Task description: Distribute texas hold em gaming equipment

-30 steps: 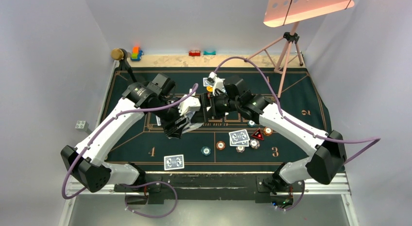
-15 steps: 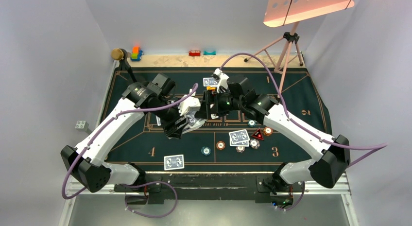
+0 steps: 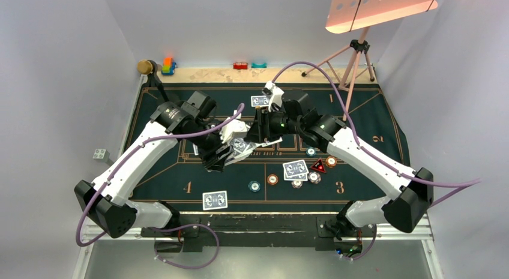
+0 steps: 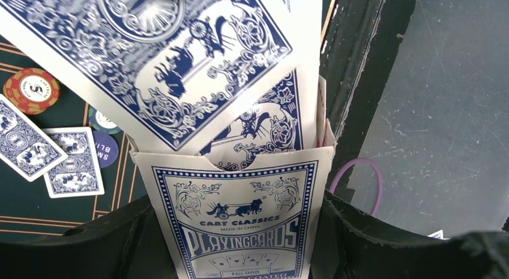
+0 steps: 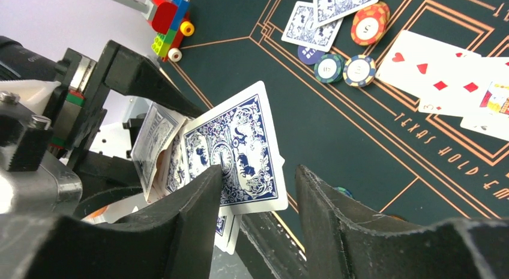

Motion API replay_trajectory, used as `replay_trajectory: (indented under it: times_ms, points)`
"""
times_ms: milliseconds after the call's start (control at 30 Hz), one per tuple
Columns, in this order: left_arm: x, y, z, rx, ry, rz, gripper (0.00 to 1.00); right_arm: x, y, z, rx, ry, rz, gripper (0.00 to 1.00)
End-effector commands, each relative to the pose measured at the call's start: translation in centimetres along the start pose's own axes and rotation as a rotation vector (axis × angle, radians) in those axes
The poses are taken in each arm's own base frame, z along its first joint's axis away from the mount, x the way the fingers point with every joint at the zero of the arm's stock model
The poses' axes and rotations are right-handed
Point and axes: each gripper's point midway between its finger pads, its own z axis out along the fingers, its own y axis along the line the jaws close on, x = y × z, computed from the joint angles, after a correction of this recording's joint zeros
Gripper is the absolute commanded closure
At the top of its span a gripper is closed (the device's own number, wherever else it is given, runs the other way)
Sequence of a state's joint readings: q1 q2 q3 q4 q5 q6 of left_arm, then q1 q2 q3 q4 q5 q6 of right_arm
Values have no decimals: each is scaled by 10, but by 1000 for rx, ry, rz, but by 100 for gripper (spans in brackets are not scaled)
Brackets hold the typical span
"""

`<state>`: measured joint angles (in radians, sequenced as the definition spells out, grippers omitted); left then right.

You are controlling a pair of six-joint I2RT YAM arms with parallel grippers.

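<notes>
My left gripper (image 3: pixel 230 149) is shut on an open blue-and-white card box (image 4: pixel 240 222), held above the green mat. Blue-backed cards (image 4: pixel 162 57) fan out of the box's mouth. My right gripper (image 3: pixel 254 132) has reached in from the right. Its jaws stand apart around one protruding card (image 5: pixel 237 156); the left finger (image 5: pixel 201 201) touches the card's back and the other stays clear. Dealt cards lie on the mat (image 3: pixel 296 169), (image 3: pixel 215 200), (image 3: pixel 261 101). Chips (image 3: pixel 272 179) and a red triangular marker (image 3: pixel 318 166) lie near the front right.
Face-up cards (image 5: pixel 441 72) lie on the mat's centre print. Toy blocks (image 3: pixel 168 65) and two small pieces (image 3: pixel 240 65) sit along the back edge. A tripod (image 3: pixel 354 63) stands at the back right. The mat (image 3: pixel 372 129) ends near the table's right side.
The right gripper has risen slightly at the box in my left gripper, and its jaws have narrowed around a protruding card. The left arm has stayed still.
</notes>
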<state>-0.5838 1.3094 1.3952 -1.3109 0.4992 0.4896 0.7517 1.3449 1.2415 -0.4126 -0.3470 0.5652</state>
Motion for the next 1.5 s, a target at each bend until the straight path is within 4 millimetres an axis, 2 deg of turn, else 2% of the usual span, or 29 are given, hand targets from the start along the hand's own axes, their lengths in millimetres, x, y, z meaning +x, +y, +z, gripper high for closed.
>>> replay_trajectory:
  times_ms: [0,467,800,1100,1467]
  points:
    - [-12,-9,-11,7,-68,34,100,-29,12,-19,6,-98,-55,49]
    - [-10,-9,-11,6,-62,32,100,-36,17,-26,-5,-132,-60,75]
    - [-9,-9,-10,13,-56,28,100,-44,25,-38,-37,-191,-55,80]
    - [-7,-10,-10,18,-50,27,100,-54,21,-47,-38,-234,-17,83]
    - [-6,-11,-10,19,-48,28,100,-63,10,-67,-144,-287,144,100]
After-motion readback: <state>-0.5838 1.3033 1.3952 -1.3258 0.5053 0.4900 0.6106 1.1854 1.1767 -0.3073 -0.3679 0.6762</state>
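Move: Right at the right hand's fingertips, its middle about 1 cm back, 1 cm to the left and 1 cm lower, is the skewed top playing card; from the left hand it is roughly 9 cm right, 3 cm ahead and 2 cm higher. The card box in the left hand sits some 7 cm left of the right hand, 4 cm back and 3 cm below. Roughly 25 cm beneath, the face-up cards lie about 10 cm ahead and 1 cm right. Closing from half open to shut, the right fingers, one tip already on the skewed card's face, pinch that card while the hand first hardly moves. The hand then rises about 5 cm and draws away rightward some 4 cm, edging forward too, with a turn of about 10 degrees clockwise. The left hand holds the card box steady. ##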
